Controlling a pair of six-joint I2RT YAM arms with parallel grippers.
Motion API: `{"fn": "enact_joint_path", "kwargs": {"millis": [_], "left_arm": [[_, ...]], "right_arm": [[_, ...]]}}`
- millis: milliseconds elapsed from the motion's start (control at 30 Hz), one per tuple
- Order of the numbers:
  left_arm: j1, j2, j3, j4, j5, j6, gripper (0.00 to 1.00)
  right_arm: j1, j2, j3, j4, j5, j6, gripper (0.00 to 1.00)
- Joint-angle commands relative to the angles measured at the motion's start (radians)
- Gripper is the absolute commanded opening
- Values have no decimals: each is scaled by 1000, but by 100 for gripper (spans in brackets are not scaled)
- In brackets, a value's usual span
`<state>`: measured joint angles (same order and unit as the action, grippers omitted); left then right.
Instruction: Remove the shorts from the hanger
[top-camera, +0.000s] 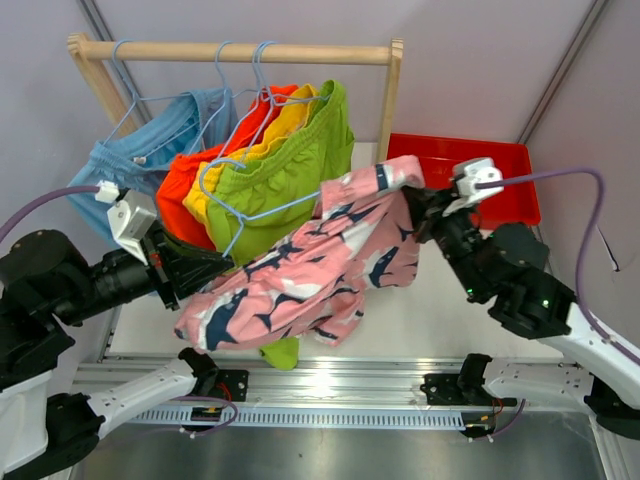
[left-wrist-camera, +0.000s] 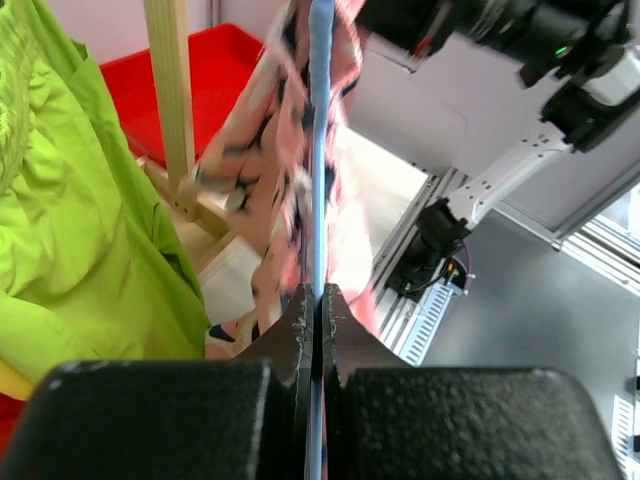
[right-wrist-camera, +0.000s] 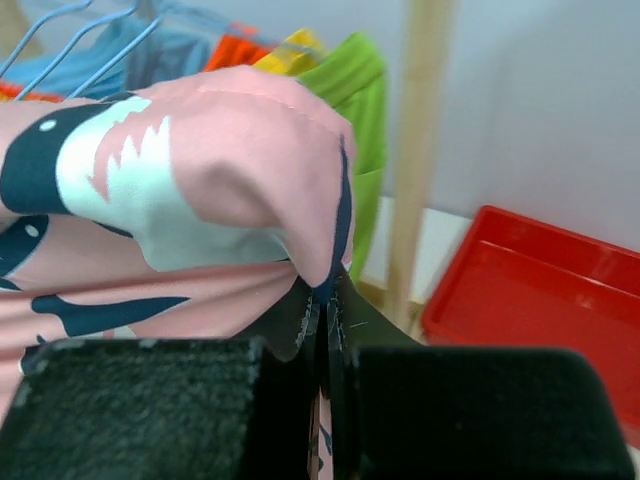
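Observation:
The pink shorts (top-camera: 310, 270) with dark navy pattern hang off a light blue wire hanger (top-camera: 250, 213) held out in front of the rack. My left gripper (top-camera: 205, 265) is shut on that hanger's wire (left-wrist-camera: 320, 150), which runs straight up from between the jaws (left-wrist-camera: 321, 300). My right gripper (top-camera: 420, 205) is shut on the navy-trimmed edge of the pink shorts (right-wrist-camera: 200, 180), the fabric pinched between its jaws (right-wrist-camera: 327, 300). Light blue (top-camera: 150, 150), orange-red (top-camera: 185, 185), yellow (top-camera: 280, 125) and lime green shorts (top-camera: 290, 170) hang on hangers from the wooden rail (top-camera: 240, 50).
A red bin (top-camera: 480, 165) sits at the back right, behind the right arm. The rack's wooden post (top-camera: 392, 100) stands between the hanging shorts and the bin. Aluminium rails (top-camera: 330, 385) run along the near table edge.

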<state>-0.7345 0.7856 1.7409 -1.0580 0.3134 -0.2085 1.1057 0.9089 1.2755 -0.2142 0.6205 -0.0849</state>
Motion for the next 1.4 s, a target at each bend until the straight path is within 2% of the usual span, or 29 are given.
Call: {"fn": "enact_joint_path", "kwargs": {"millis": [0, 267, 533, 633, 800, 1000, 1100, 1133, 1233, 1267, 1367], "left_arm": [[-5, 14, -14, 10, -40, 3, 0], [-5, 9, -41, 10, -22, -3, 0], [-6, 3, -37, 16, -4, -12, 0], [-9, 3, -46, 15, -2, -14, 0], [-9, 3, -47, 16, 0, -14, 0], [-11, 37, -38, 21, -23, -17, 0], [-11, 60, -32, 44, -49, -25, 0], [-9, 67, -34, 73, -66, -31, 0], [-11, 104, -38, 143, -120, -52, 0], [-11, 128, -40, 162, -137, -63, 0], [-11, 164, -32, 219, -247, -72, 0]], "right_arm": [[-66, -57, 39, 12, 108, -32, 0], [-240, -9, 127, -72, 228, 51, 0], [-385, 54, 194, -148, 272, 155, 0], [-473, 77, 260, -218, 236, 223, 0], [-541, 97, 298, -287, 176, 293, 0], [-541, 59, 197, -286, 79, 367, 0], [-531, 19, 110, -254, -69, 375, 0], [-520, 7, 81, -210, -188, 361, 0], [-385, -25, -22, -134, -289, 309, 0], [-265, -16, -36, -129, -257, 292, 0], [-97, 10, -50, -131, -55, 237, 0]]}}
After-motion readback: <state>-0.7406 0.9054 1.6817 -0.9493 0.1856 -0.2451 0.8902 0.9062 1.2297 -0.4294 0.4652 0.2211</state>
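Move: The left fingers already grip the blue hanger, and its right end, inside the pink shorts' waist, lies about 12 cm to their right and 9 cm ahead, roughly level. From the right hand, already pinching the waistband, that end is some 12 cm left, level and straight across. The green shorts hang about 14 cm ahead and 8 cm right of the left hand; the pink shorts' middle hangs 11 cm to its right, 1 cm ahead and 8 cm lower. Right hand pulls the shorts about 13 cm right, then back left and down; left carries hanger 6 cm forward. ##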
